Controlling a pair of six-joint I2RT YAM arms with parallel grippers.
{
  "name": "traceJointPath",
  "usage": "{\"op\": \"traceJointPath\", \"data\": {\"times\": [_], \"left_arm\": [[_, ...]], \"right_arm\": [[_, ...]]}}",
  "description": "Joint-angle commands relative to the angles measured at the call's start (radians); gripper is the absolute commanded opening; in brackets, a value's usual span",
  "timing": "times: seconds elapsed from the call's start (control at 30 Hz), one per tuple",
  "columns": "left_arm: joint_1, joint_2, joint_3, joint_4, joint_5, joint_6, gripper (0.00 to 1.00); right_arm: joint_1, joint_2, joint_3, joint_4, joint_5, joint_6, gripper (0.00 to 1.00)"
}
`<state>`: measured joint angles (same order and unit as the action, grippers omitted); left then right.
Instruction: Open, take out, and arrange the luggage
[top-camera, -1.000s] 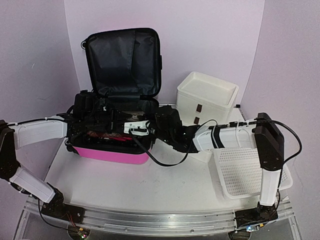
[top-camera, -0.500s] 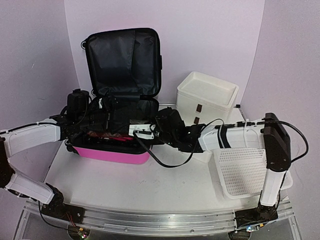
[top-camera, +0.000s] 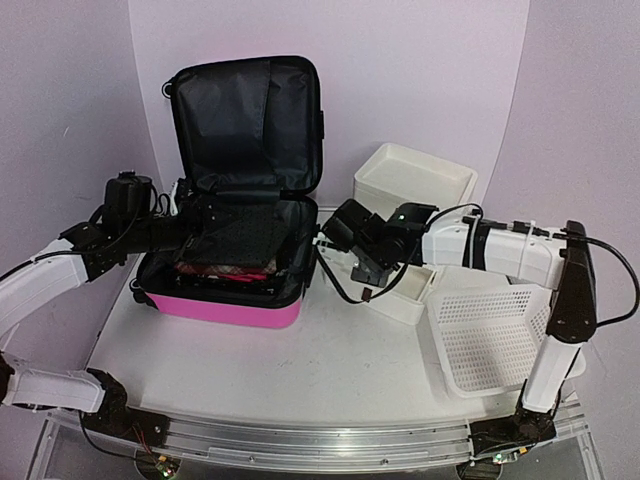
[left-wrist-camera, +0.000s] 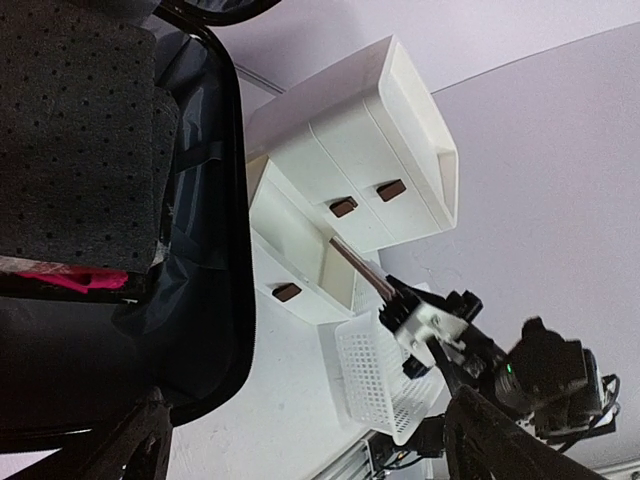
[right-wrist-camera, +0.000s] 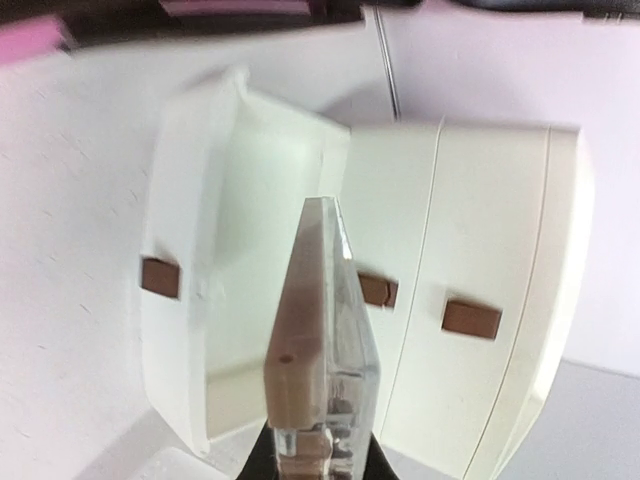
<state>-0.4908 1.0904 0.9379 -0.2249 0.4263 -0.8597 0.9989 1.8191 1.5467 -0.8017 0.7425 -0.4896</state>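
The hot-pink luggage (top-camera: 225, 308) lies open on the left of the table, its black-lined lid (top-camera: 247, 120) upright. A black perforated pad (left-wrist-camera: 80, 140) lies on top inside, with something pink and red (top-camera: 225, 270) under it. My left gripper (top-camera: 205, 222) (left-wrist-camera: 315, 440) hangs open over the black pad, holding nothing. My right gripper (top-camera: 368, 268) (right-wrist-camera: 315, 440) is shut on a thin flat brown-and-clear item (right-wrist-camera: 320, 320) (left-wrist-camera: 360, 270). It holds the item edge-on over the pulled-out bottom drawer (top-camera: 400, 298) (right-wrist-camera: 250, 260).
A white drawer stack (top-camera: 415, 190) with brown handles stands right of the luggage, with its lowest drawer pulled out. A white mesh basket (top-camera: 495, 340) sits at the front right, under the right arm. A black cable loops below the right wrist.
My left gripper has opened and drawn back left, still over the luggage. My right gripper has carried the thin item from the luggage rightward to the open drawer.
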Motion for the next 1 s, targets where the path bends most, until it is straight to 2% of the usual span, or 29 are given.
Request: {"op": "traceJointPath", "data": {"times": [0.0, 0.2, 0.43, 0.7, 0.97], "left_arm": [[0.001, -0.068, 0.068, -0.097, -0.011, 0.126, 0.95], [0.001, -0.154, 0.116, -0.289, -0.06, 0.261, 0.95], [0.001, -0.242, 0.118, -0.407, -0.111, 0.329, 0.95], [0.001, -0.264, 0.145, -0.472, -0.114, 0.353, 0.95], [0.001, -0.279, 0.15, -0.478, -0.111, 0.355, 0.95]], "right_arm": [[-0.082, 0.081, 0.103, -0.081, 0.047, 0.073, 0.0], [-0.183, 0.229, 0.242, -0.093, -0.097, 0.075, 0.0], [-0.236, 0.393, 0.403, -0.096, -0.145, 0.091, 0.0], [-0.252, 0.602, 0.592, -0.067, -0.078, 0.085, 0.0], [-0.282, 0.674, 0.632, 0.002, -0.043, 0.063, 0.02]]}}
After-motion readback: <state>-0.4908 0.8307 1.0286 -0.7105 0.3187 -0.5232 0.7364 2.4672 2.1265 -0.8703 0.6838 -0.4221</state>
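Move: Ahead of the right hand, which already holds the eyeshadow palette, the pulled-out bottom drawer lies about 13 cm forward, 6 cm right and 14 cm below. The cabinet body stands some 13 cm beyond the drawer and 4 cm farther right; the open suitcase is about 32 cm left and 14 cm ahead of the hand, the white basket 24 cm right and 8 cm back. From the empty left hand, the drawer is roughly 17 cm ahead, 36 cm right, 24 cm down. Reaching forward about 15 cm and sinking some 13 cm, the right hand carries the palette down into the left end of the open drawer, turning roughly 15 degrees clockwise and keeping its grip. Meanwhile the left hand, still open and empty, draws back and left by 7 and 5 cm, away from the suitcase's middle, rolling its left side up. ##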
